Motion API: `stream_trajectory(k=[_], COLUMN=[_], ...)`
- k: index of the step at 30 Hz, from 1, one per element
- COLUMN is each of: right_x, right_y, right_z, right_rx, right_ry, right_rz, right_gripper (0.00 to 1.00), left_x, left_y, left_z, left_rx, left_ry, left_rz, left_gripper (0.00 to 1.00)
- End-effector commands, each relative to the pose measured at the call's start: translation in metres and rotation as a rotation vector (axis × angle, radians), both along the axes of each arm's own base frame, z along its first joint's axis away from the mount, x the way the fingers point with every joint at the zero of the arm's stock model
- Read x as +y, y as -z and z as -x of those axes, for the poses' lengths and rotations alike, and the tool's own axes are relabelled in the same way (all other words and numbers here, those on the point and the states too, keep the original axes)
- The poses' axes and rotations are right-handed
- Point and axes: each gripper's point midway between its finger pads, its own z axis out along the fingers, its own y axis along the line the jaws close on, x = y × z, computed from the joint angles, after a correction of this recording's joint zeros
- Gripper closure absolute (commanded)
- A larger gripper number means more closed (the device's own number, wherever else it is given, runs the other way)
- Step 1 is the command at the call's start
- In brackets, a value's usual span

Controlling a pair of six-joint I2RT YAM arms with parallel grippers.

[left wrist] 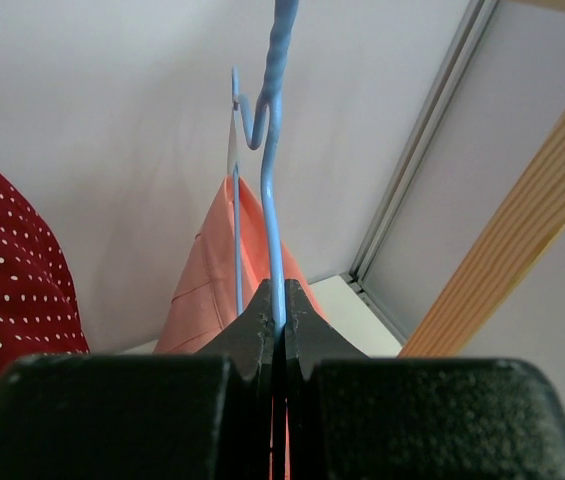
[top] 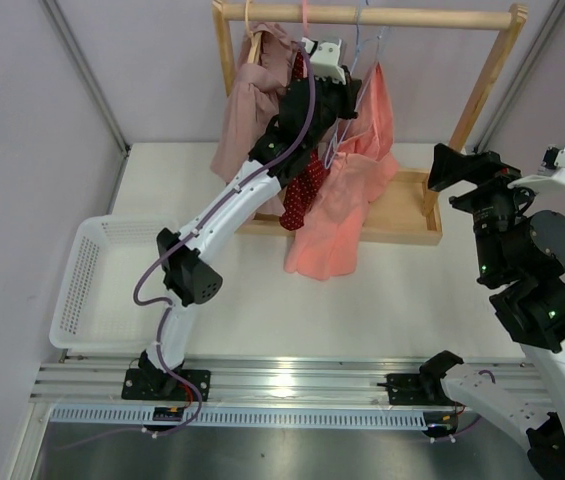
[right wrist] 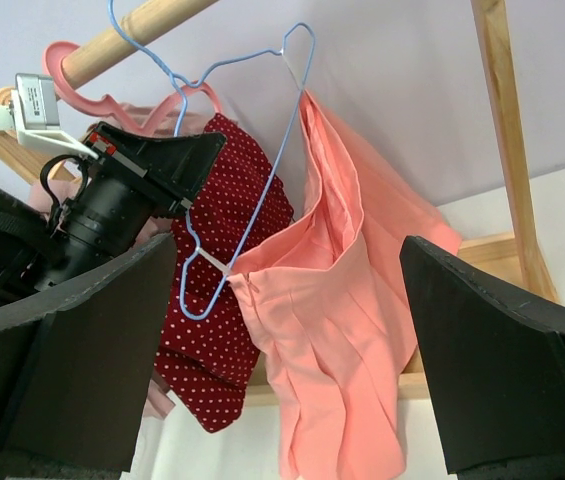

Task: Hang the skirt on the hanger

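The salmon skirt (top: 347, 195) hangs from the thin light-blue hanger (top: 359, 50) on the rack, its hem drooping onto the rack base. In the right wrist view the skirt (right wrist: 347, 310) is fastened at two points on the hanger (right wrist: 257, 145), whose hook sits at the wooden rod. My left gripper (top: 347, 103) is shut on the hanger's wire, and the left wrist view shows that wire (left wrist: 271, 220) pinched between the jaws of the gripper (left wrist: 278, 312). My right gripper (top: 452, 168) stands wide open to the right of the skirt, apart from it, fingers (right wrist: 82, 350) empty.
The wooden rack has a top rod (top: 412, 15), a slanted right post (top: 482, 95) and a flat base (top: 407, 215). A dark red dotted garment (top: 304, 195) and a mauve garment (top: 247, 110) hang left of the skirt. A white basket (top: 97, 290) sits at the table's left.
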Motion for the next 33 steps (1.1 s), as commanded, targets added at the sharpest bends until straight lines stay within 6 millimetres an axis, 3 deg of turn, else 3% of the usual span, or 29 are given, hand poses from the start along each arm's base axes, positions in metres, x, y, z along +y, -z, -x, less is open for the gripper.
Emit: stream_trajectory(k=[1,9,16,18,19,23,26,27,32,33], right_x=[-0.001,-0.002,-0.002,-0.002,-0.002,-0.001,0.001,0.002,0.007,0.009], right_y=[0.0,0.01,0.012,0.012,0.013,0.014,0.016,0.016,0.027,0.03], right_z=[0.002,0.001,-0.001,0.0,0.0,-0.001,-0.002,-0.003,-0.006,-0.008], right_rx=[-0.005,0.011,0.019,0.019,0.022,0.029,0.034,0.035,0.072,0.081], right_ry=[-0.003,0.007,0.009,0.007,0.007,0.005,-0.002,-0.003,-0.019,-0.024], right_rz=[-0.009,-0.004,0.0,0.0,-0.001,0.004,0.007,0.007,0.026,0.029], right_gripper=[0.01,0.01,0.01,0.01,0.01,0.01,0.01,0.01,0.01,0.0], left_x=[0.01,0.004,0.007,0.007,0.006,0.009,0.014,0.02,0.042,0.041], left_y=[-0.064,-0.042,-0.04,-0.041,-0.041,-0.058,-0.063,-0.075,-0.09,-0.067], left_z=[0.017,0.021,0.028,0.031,0.033,0.049,0.056,0.063,0.092,0.091], left_rx=[-0.136,-0.091,-0.078,-0.078,-0.079,-0.112,-0.124,-0.142,-0.151,-0.11], left_ry=[0.041,0.079,0.091,0.099,0.109,0.134,0.141,0.144,0.164,0.165], left_rz=[0.123,0.07,0.07,0.071,0.067,0.071,0.06,0.069,0.058,0.025], left_gripper=[1.0,1.0,0.97,0.89,0.79,0.62,0.56,0.54,0.5,0.48])
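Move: The left hand pinches the near side wire of the blue hanger. The spot on the wooden rail where its hook goes lies roughly 15 cm above that hand, 5 cm ahead and 2 cm to its right. The skirt's middle is about 15 cm below, 4 cm ahead and 2 cm right; the polka-dot dress is about 9 cm left, 3 cm ahead and 12 cm lower. From the right hand that rail spot is some 28 cm ahead, 12 cm left and 10 cm up. Still pinching the blue hanger's side wire under the rail, the left hand sinks about 2 cm, drifting a little right, to settle the hook over the rail, then opens its fingers to about half and lets go of the wire. It backs away from hanger and skirt, slowly and then faster, about 5 cm towards its base while rising 4 to 5 cm and edging left, and turns slightly clockwise, while the empty, wide-open right hand merely sinks some 2 cm. ##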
